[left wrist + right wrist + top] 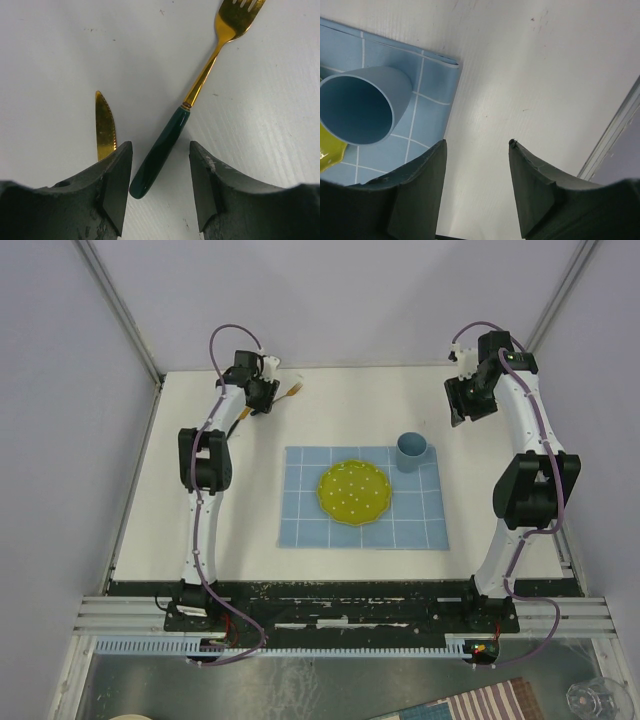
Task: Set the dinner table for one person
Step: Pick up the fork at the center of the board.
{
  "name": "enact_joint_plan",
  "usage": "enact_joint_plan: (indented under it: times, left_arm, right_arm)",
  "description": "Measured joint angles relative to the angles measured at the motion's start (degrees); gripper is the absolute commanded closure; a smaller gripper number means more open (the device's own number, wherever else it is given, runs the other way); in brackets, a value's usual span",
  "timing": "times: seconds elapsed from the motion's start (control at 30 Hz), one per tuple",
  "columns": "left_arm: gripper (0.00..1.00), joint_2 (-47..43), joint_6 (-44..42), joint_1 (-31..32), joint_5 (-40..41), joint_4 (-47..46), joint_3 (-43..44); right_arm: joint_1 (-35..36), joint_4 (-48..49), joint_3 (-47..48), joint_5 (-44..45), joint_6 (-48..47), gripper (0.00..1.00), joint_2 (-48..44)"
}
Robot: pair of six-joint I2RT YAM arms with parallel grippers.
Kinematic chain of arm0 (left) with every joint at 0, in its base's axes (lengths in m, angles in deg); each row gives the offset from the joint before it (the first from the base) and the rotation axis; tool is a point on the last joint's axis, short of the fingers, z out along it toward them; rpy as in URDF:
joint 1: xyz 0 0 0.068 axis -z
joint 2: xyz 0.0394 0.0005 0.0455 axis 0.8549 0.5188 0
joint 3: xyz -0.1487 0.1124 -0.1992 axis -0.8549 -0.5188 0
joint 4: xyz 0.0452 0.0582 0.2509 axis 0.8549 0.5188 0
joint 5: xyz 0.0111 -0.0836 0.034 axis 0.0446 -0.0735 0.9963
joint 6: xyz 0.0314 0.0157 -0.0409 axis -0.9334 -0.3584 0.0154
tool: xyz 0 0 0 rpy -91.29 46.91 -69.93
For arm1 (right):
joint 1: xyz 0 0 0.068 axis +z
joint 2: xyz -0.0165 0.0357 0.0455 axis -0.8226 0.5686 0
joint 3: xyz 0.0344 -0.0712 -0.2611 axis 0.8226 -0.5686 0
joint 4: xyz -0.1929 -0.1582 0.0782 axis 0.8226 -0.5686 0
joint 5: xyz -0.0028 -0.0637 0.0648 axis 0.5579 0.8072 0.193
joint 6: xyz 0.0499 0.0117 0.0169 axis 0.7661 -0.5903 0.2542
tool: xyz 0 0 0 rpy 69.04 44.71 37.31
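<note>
On the white dinner table (200,500) lies a light-blue grid cloth (305,525) carrying a yellow plate (353,492) and a blue cup (411,450). At the far left, a gold fork (198,82) with a dark green handle lies flat, next to a gold knife (105,125) whose blade is partly hidden by my left finger. My left gripper (160,145) is open just above the table, with the end of the fork's handle between its jaws, untouched. My right gripper (477,145) hangs open over bare table, to the right of the cup (362,107), holding nothing.
Walls and metal posts close in the table's far and side edges; a rail (615,135) runs along the right side. The arms' bases sit on a black frame (340,605) at the near edge. A striped cloth (490,705) and a clear glass (600,698) lie below that.
</note>
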Motion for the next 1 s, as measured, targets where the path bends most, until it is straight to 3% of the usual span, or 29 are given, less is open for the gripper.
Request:
enact_joint_plan:
  times: [0.63, 1.0]
  left_arm:
    - [0.53, 0.9, 1.9, -0.4, -3.9, 9.4, 3.3]
    - [0.92, 0.9, 1.9, -0.3, -3.3, 11.9, 3.8]
  right_arm:
    - [0.0, -0.1, -0.4, 0.2, -0.2, 0.4, 0.0]
    - [0.0, -0.1, -0.9, 0.6, -0.2, 0.4, 0.0]
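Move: The fork lies just under the left hand, its middle about 5 cm ahead, 5 cm to the right and 1 cm below. Its green handle slants back between the open fingers. The knife's middle is some 7 cm to this hand's left and 3 cm back; the placemat's middle is roughly 31 cm right and 31 cm back. From the right hand the fork is about 22 cm ahead, 54 cm left and 16 cm below. The left fingers close on the fork's green handle near its butt end, pinching it from both sides, mostly in the last stretch as the hand eases to a stop. Before and during that the hand draws back about 3.5 cm along the handle, sinking slightly, and the wrist tips some 10 degrees to point more steeply down. ##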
